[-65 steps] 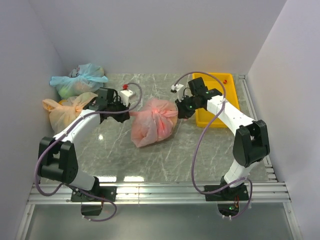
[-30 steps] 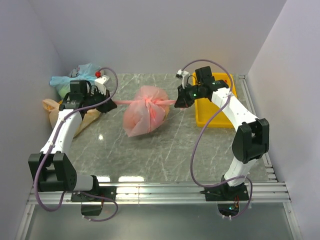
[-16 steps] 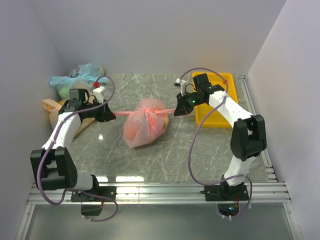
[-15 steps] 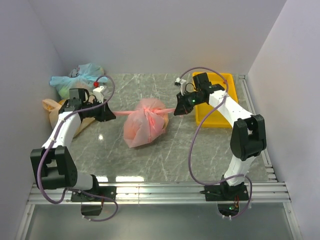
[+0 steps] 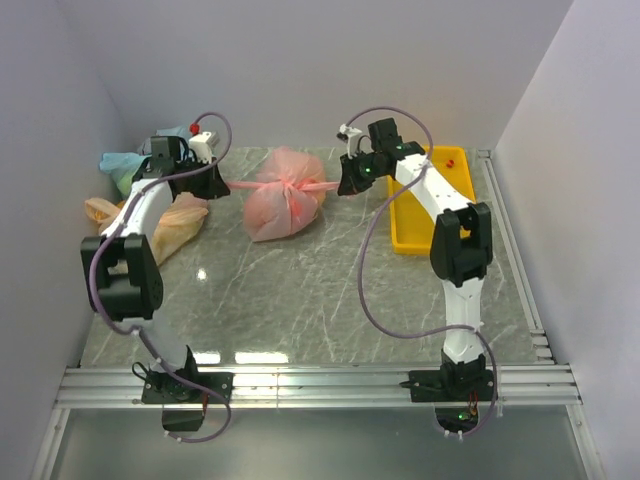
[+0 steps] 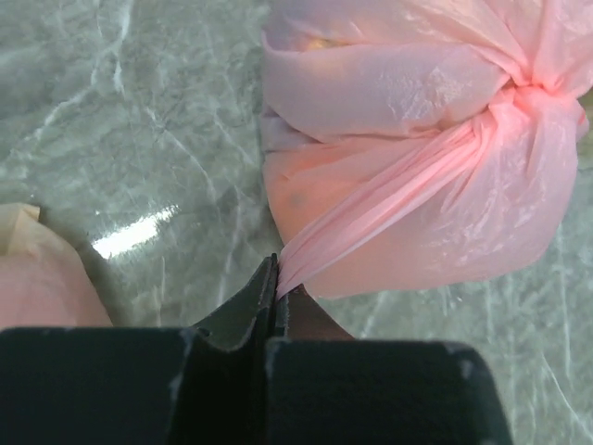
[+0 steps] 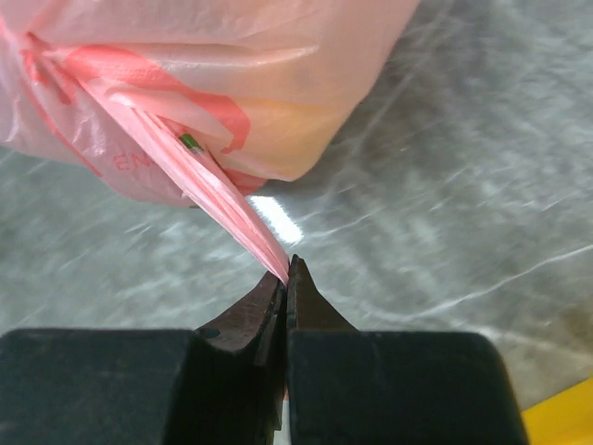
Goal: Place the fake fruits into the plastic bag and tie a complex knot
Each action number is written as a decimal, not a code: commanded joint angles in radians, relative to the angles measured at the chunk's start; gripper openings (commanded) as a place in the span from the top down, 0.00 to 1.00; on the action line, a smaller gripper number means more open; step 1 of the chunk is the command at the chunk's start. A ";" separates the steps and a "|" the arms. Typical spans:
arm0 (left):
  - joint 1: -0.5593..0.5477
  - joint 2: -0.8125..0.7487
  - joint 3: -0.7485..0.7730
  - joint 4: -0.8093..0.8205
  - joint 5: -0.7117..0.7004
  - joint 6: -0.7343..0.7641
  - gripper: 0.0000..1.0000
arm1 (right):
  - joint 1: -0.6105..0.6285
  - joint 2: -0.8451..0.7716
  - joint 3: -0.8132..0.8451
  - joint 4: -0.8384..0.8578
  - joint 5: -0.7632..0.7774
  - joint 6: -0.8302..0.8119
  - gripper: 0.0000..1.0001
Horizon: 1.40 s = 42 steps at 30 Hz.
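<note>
The salmon-pink plastic bag (image 5: 283,198) sits bulging and tied near the back middle of the table, its two handles pulled out taut sideways from a knot (image 6: 515,93). My left gripper (image 5: 222,184) is shut on the left handle (image 6: 371,215); its jaws pinch the stretched strip at the tips (image 6: 277,278). My right gripper (image 5: 343,186) is shut on the right handle (image 7: 199,185), gripping it at the tips (image 7: 286,275). The fake fruits are hidden inside the bag; only faint yellowish shapes show through the plastic (image 7: 278,120).
A blue-green tied bag (image 5: 125,165) and a pale peach tied bag (image 5: 170,220) lie at the back left, close to my left arm. A yellow tray (image 5: 440,215) stands at the right, with a small red item (image 5: 452,160) at its far edge.
Both arms have carried the bag toward the back wall, stretching the handles further apart and level. Both grips have held throughout.
</note>
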 commanded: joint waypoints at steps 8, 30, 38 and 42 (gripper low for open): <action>0.021 0.196 0.213 0.023 -0.285 -0.046 0.42 | -0.076 0.047 0.069 0.010 0.315 -0.042 0.36; 0.018 -0.315 -0.044 -0.207 -0.305 0.051 0.01 | -0.156 -0.786 -0.699 0.229 0.179 0.202 0.03; -0.097 -0.528 -0.322 -0.163 -0.311 0.020 0.01 | -0.124 -1.090 -1.065 0.333 0.226 0.220 0.01; -0.135 -0.583 -0.393 -0.144 -0.327 -0.022 0.00 | -0.115 -1.181 -1.170 0.341 0.220 0.255 0.01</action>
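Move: Both shut grippers already hold a stretched handle of the tied pink plastic bag. The bag's middle is about 14 cm to the left gripper's right and 12 cm to the right gripper's left, level ahead, some 6 cm lower. From the left gripper, the tan bag lies roughly 16 cm left and 4 cm back, the blue bag 16 cm left and 8 cm ahead. The yellow tray's middle is about 21 cm to the right gripper's right, level ahead; all three are lower down. Let go of both bag handles: bring the two grippers forward and about 5 cm down with the bag, opening them wide as they draw apart sideways, the left one to the left and the right one to the right. Then lift both clear by some 15 cm and pull them well back towards the bases, sinking again, the right one towards the tray's near left corner and turned about 25 degrees clockwise. ##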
